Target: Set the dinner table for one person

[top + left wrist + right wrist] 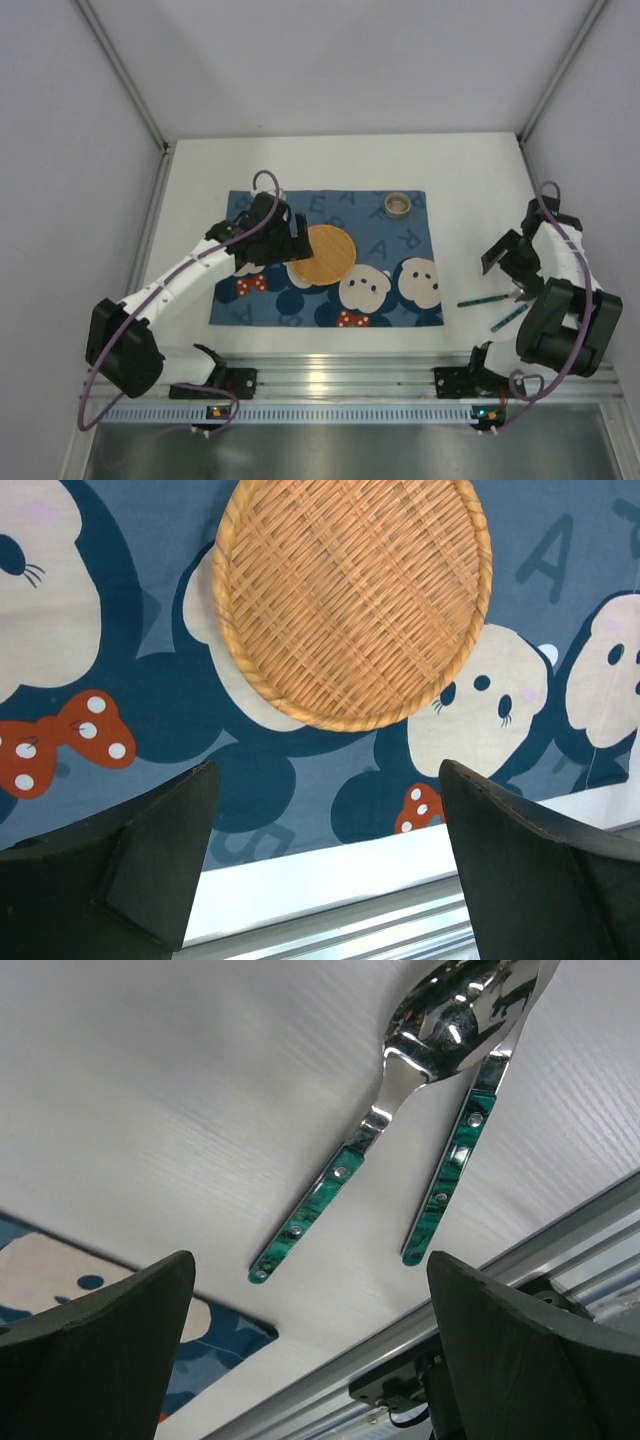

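Note:
The dinner table (330, 165) is a white tabletop with a blue bear-print placemat (250, 300) on it. A round woven plate (322, 255) lies on the mat, and a small glass cup (398, 205) stands at its far right corner. My left gripper (285, 243) hangs open over the plate's left edge. In the left wrist view the plate (350, 590) lies beyond the empty gripper (325, 820). A green-handled spoon (310, 1210) and a second green-handled utensil (450, 1180) lie side by side on bare table right of the mat. Above them my right gripper (310, 1310) is open and empty.
A ribbed aluminium rail (330, 375) runs along the near table edge, by both arm bases. White walls and frame posts close in the left, right and back. In the right wrist view the mat's corner (215, 1345) lies just in front of the spoon handle's end.

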Controlling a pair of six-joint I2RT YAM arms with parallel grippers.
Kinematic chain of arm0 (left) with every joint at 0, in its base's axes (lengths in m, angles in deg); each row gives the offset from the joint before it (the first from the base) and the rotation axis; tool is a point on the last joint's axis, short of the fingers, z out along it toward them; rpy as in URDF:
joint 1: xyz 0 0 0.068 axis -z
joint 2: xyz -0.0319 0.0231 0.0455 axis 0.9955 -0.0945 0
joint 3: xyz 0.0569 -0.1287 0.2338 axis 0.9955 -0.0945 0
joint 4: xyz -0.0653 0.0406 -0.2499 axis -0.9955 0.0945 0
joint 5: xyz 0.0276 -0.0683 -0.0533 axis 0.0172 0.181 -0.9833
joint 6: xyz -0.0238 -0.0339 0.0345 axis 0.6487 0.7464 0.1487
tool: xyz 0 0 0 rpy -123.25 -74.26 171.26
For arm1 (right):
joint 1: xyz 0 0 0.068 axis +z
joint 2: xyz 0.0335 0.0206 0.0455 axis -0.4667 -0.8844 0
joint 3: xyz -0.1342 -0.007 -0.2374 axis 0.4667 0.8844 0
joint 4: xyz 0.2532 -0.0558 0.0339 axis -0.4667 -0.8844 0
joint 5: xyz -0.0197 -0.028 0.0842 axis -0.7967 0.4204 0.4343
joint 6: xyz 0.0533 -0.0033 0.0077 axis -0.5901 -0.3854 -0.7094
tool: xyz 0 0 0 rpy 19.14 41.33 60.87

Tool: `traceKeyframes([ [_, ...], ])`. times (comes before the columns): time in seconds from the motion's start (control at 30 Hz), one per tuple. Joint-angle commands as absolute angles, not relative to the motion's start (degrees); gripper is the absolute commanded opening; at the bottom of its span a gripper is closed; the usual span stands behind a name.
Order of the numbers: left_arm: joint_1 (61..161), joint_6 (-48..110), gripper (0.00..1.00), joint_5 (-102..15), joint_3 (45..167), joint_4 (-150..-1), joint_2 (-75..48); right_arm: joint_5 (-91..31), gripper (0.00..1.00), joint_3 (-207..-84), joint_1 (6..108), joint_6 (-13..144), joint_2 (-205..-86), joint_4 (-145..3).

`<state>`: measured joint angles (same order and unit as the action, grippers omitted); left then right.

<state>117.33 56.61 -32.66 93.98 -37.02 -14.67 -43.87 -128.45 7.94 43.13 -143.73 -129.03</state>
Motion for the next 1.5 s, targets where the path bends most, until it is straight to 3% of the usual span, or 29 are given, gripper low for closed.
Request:
traceKeyframes([
  [0.0,117.2,55.5,0.96,-33.4,92.1,-36.9,-10.2,-46.9,1.00,-125.7,6.6,40.2,-144.2,-125.8],
  [0.27,117.1,55.1,0.96,-32.0,89.5,-34.6,-4.2,-43.9,0.99,-120.4,5.8,36.9,-150.6,-117.2],
  [0.47,117.2,55.4,0.96,-30.1,89.2,-33.5,-2.7,-43.7,0.87,-118.5,6.0,35.9,-155.3,-112.9],
  [0.57,117.1,55.8,0.96,-29.9,89.3,-33.1,-2.7,-45.0,0.72,-118.3,6.6,36.5,-157.1,-111.8],
  [0.7,117.1,56.2,0.96,-29.6,89.5,-33.2,-3.2,-47.4,0.29,-118.6,8.1,37.6,-158.3,-111.4],
  [0.77,117.2,56.4,0.96,-29.4,89.7,-33.2,-3.9,-48.0,0.15,-119.6,9.0,38.7,-159.0,-111.4],
  [0.8,117.2,56.5,0.96,-29.4,90.2,-33.1,-4.1,-48.5,0.00,-120.0,9.4,39.0,-159.2,-111.7],
  [1.0,117.2,56.0,0.96,-30.2,91.8,-33.8,-6.6,-50.8,0.00,-129.3,15.7,40.0,-157.8,-117.7],
  [1.13,117.1,54.8,0.96,-30.3,94.0,-33.3,-8.9,-53.4,0.00,-142.6,23.7,39.3,-152.9,-124.5],
  [1.3,117.2,54.3,0.97,-29.4,95.9,-33.2,-9.9,-51.7,0.00,-154.5,41.1,38.6,-153.3,-129.3],
  [1.47,117.1,54.1,0.97,-28.3,96.6,-32.2,-10.0,-49.2,0.00,-155.7,57.7,38.8,-159.2,-124.9],
])
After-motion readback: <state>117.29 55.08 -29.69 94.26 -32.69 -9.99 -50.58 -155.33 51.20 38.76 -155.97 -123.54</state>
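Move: The spoon lies almost under the open right hand, its middle about 3 cm to the right, level fore and aft and 8 cm below, with its green handle towards the left. A second green-handled utensil lies about 8 cm right and 2 cm back; the woven tray is some 34 cm left and 10 cm ahead, the small bowl 19 cm left and 22 cm ahead. From the left hand the spoon is roughly 44 cm right, 5 cm back and 13 cm lower. The spoon's green handle is pinched as the right hand sinks about 7.5 cm and closes. Held fast, it is then lifted and carried left, forward and up over the mat, about 20 cm leftwards, towards the tray, the wrist turning some 40 degrees counter-clockwise. The open left hand eases back, left and up, then dips and partly returns. ##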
